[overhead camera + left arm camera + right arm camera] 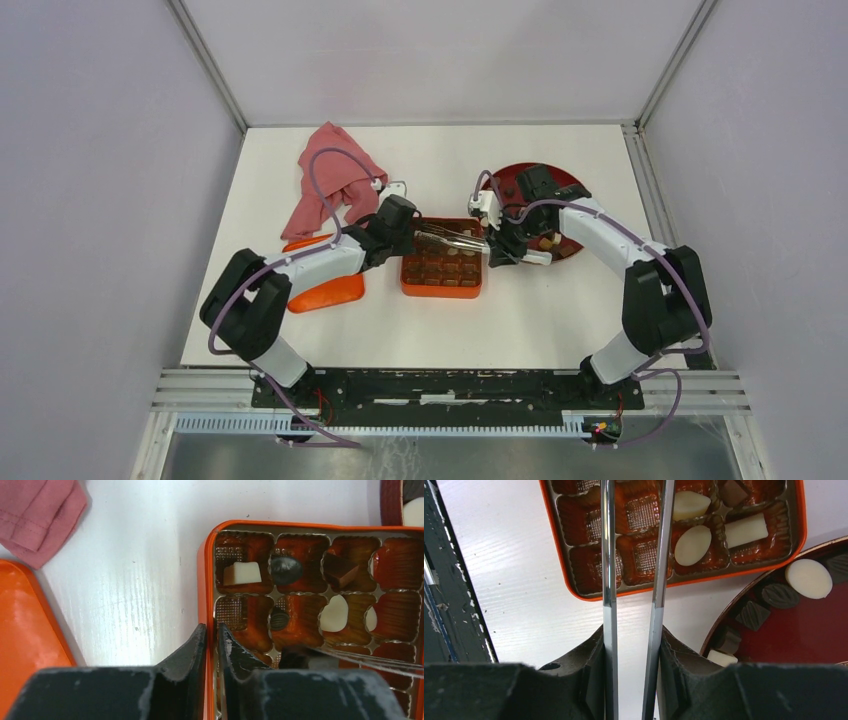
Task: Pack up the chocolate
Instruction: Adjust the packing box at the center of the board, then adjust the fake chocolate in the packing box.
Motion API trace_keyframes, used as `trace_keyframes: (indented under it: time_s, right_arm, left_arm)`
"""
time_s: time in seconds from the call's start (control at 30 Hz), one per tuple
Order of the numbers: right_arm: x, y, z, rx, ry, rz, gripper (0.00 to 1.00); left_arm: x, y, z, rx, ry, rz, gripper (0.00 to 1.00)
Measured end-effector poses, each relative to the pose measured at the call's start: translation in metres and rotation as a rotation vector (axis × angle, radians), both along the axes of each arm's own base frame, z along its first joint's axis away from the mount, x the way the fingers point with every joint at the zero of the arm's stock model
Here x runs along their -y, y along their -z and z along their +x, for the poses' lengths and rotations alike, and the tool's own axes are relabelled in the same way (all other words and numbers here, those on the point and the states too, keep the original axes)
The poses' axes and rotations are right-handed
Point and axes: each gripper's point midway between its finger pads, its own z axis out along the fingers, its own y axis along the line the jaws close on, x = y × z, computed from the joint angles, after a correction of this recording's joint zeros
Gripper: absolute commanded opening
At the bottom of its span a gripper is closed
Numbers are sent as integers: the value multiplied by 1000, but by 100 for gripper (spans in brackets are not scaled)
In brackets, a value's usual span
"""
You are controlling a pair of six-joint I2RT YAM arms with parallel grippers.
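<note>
The orange gridded box lies mid-table with chocolate in its cells: a white block, a dark round piece, a brown block and white ovals. My left gripper straddles the box's left wall, jaws close on either side of it. My right gripper is shut on metal tweezers that reach over the box. A dark piece sits at the tweezers' tip. More chocolate, such as a white oval, lies on the dark red plate.
A pink cloth is bunched at the back left. The orange lid lies left of the box under the left arm. The plate sits right of the box, behind the right gripper.
</note>
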Motion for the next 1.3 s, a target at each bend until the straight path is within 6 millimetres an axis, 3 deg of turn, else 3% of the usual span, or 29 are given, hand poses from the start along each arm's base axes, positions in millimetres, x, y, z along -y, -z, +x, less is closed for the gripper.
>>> trace_keyframes:
  time_s: [0.2,0.4,0.8,1.3]
  right_arm:
    - [2,12,0,-14,12,-43,3]
    - [-2,17,-1,-26,11,-52,5]
    - [-8,33,1,-46,27,-94,30]
    - [-13,30,6,-43,45,-96,43]
  left_arm:
    - [-3,0,4,2,-25,-24,39]
    - [-7,-5,0,1,-41,-27,40]
    - [-36,-64,-12,108,-122,-47,39]
    - [-38,-65,-14,105,-125,-43,39]
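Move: Straddling the left wall of the packing box, the left hand has the box's middle about 8 cm to its right, 4 cm back and 2 cm lower. From the right hand, the empty second-row cell by that wall lies some 14 cm left, 4 cm ahead and 8 cm below; the white corner chocolate is 3 cm beyond that cell, and the red plate's middle about 9 cm ahead of the hand and 8 cm right. Spreading its fingers off the box's left wall, the left hand comes free, then lifts about 6.5 cm while drawing some 4 cm left, wrist turning slightly counter-clockwise. Meanwhile the right hand sinks roughly 3 cm, tipping the tongs a little steeper, to bring the dark chocolate in their tips down into the empty second-row cell, and eases its grip slightly at the end. ##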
